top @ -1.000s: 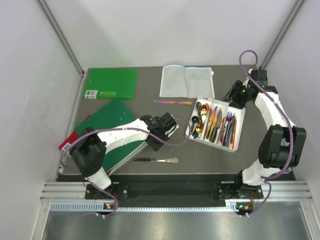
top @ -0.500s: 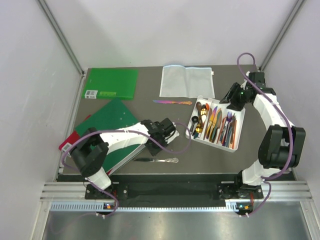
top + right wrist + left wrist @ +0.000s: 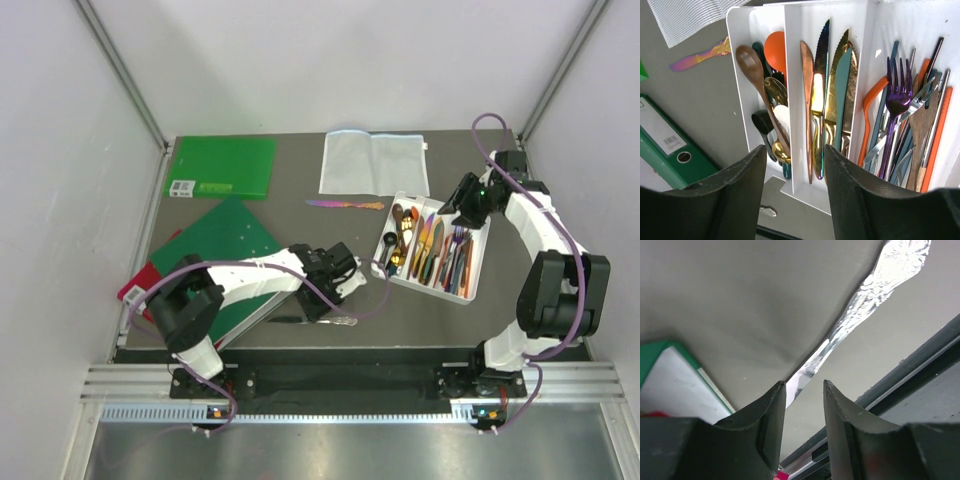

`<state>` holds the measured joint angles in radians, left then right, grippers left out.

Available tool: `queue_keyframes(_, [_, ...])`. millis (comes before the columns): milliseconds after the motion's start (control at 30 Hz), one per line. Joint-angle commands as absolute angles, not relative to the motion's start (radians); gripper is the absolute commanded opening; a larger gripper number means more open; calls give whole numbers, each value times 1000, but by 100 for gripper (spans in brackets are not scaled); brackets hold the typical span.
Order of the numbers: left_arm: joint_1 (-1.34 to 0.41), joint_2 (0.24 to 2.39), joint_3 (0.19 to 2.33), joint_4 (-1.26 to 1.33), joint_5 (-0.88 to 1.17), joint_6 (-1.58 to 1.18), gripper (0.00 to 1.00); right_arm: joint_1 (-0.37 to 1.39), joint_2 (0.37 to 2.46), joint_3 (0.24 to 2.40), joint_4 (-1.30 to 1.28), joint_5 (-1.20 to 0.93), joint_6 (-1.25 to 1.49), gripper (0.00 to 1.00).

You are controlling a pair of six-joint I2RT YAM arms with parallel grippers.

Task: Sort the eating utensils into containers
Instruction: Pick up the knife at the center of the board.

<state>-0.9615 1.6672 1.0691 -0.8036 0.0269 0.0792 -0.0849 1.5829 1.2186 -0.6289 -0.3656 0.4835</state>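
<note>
A silver knife (image 3: 345,321) lies on the grey table near the front edge. In the left wrist view the knife's ornate handle (image 3: 880,285) runs diagonally down to the tip of the left finger (image 3: 771,415). My left gripper (image 3: 334,292) (image 3: 804,390) hovers just over its blade end, open, with nothing between the jaws. The white compartment tray (image 3: 478,262) (image 3: 792,60) holds spoons, knives, forks and chopsticks. My right gripper (image 3: 458,205) (image 3: 794,152) hangs open above the tray's far end, empty. An iridescent knife (image 3: 345,204) (image 3: 699,56) lies loose on the table left of the tray.
A green book (image 3: 222,166) lies at the back left, and a green binder (image 3: 215,240) (image 3: 667,142) lies over a red one (image 3: 133,288) under my left arm. A white mesh pouch (image 3: 375,162) sits behind the tray. A black rail (image 3: 920,365) borders the table front.
My left gripper has come down and toward the front edge, over the silver knife, its jaws a little wider. My right gripper has shifted slightly toward the front over the tray.
</note>
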Motion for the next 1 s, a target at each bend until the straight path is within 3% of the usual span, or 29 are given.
queue_keyframes(0, [-976, 1713, 1094, -769, 74, 112, 41, -75, 1528, 1218, -611, -376, 485, 50])
queue_keyframes(433, [-988, 1835, 1124, -742, 95, 113, 40, -75, 1525, 1204, -604, -376, 488, 50])
queue_keyframes(533, [-989, 1851, 1137, -750, 113, 120, 30, -75, 1528, 1207, -603, -374, 489, 50])
queue_keyframes(567, [-989, 1861, 1140, -755, 117, 129, 21, -75, 1529, 1207, -603, -374, 488, 50])
queue_keyframes(633, [-992, 1873, 1155, -761, 120, 138, 12, -77, 1529, 1206, -601, -374, 489, 50])
queue_keyframes(700, [-996, 1891, 1175, -762, 120, 155, 7, -75, 1531, 1204, -597, -376, 492, 50])
queue_keyframes(967, [-1020, 2020, 1356, -761, 104, 183, 3, -75, 1543, 1209, -594, -373, 500, 50])
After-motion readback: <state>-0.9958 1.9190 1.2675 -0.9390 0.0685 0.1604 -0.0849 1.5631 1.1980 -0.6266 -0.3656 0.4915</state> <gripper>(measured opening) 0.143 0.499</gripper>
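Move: The silver knife lies almost under my left hand, its middle about 2 cm below my fingers, 1 cm back and 1 cm to the left, handle pointing right. The near green binder is centred some 21 cm left and 11 cm ahead. The cutlery tray is about 27 cm right and 16 cm ahead, the rainbow knife 27 cm ahead and 6 cm right. From my right hand, the silver knife is roughly 29 cm left, 19 cm back and 12 cm down. I sink my left hand about 2 cm straight onto the silver knife with the fingers open astride it, then close them and pinch it where handle meets blade. Low over the board, I ease the hand nearly 2 cm to the right, the wrist tilting some 10 degrees and turning slightly clockwise once they have shut. ##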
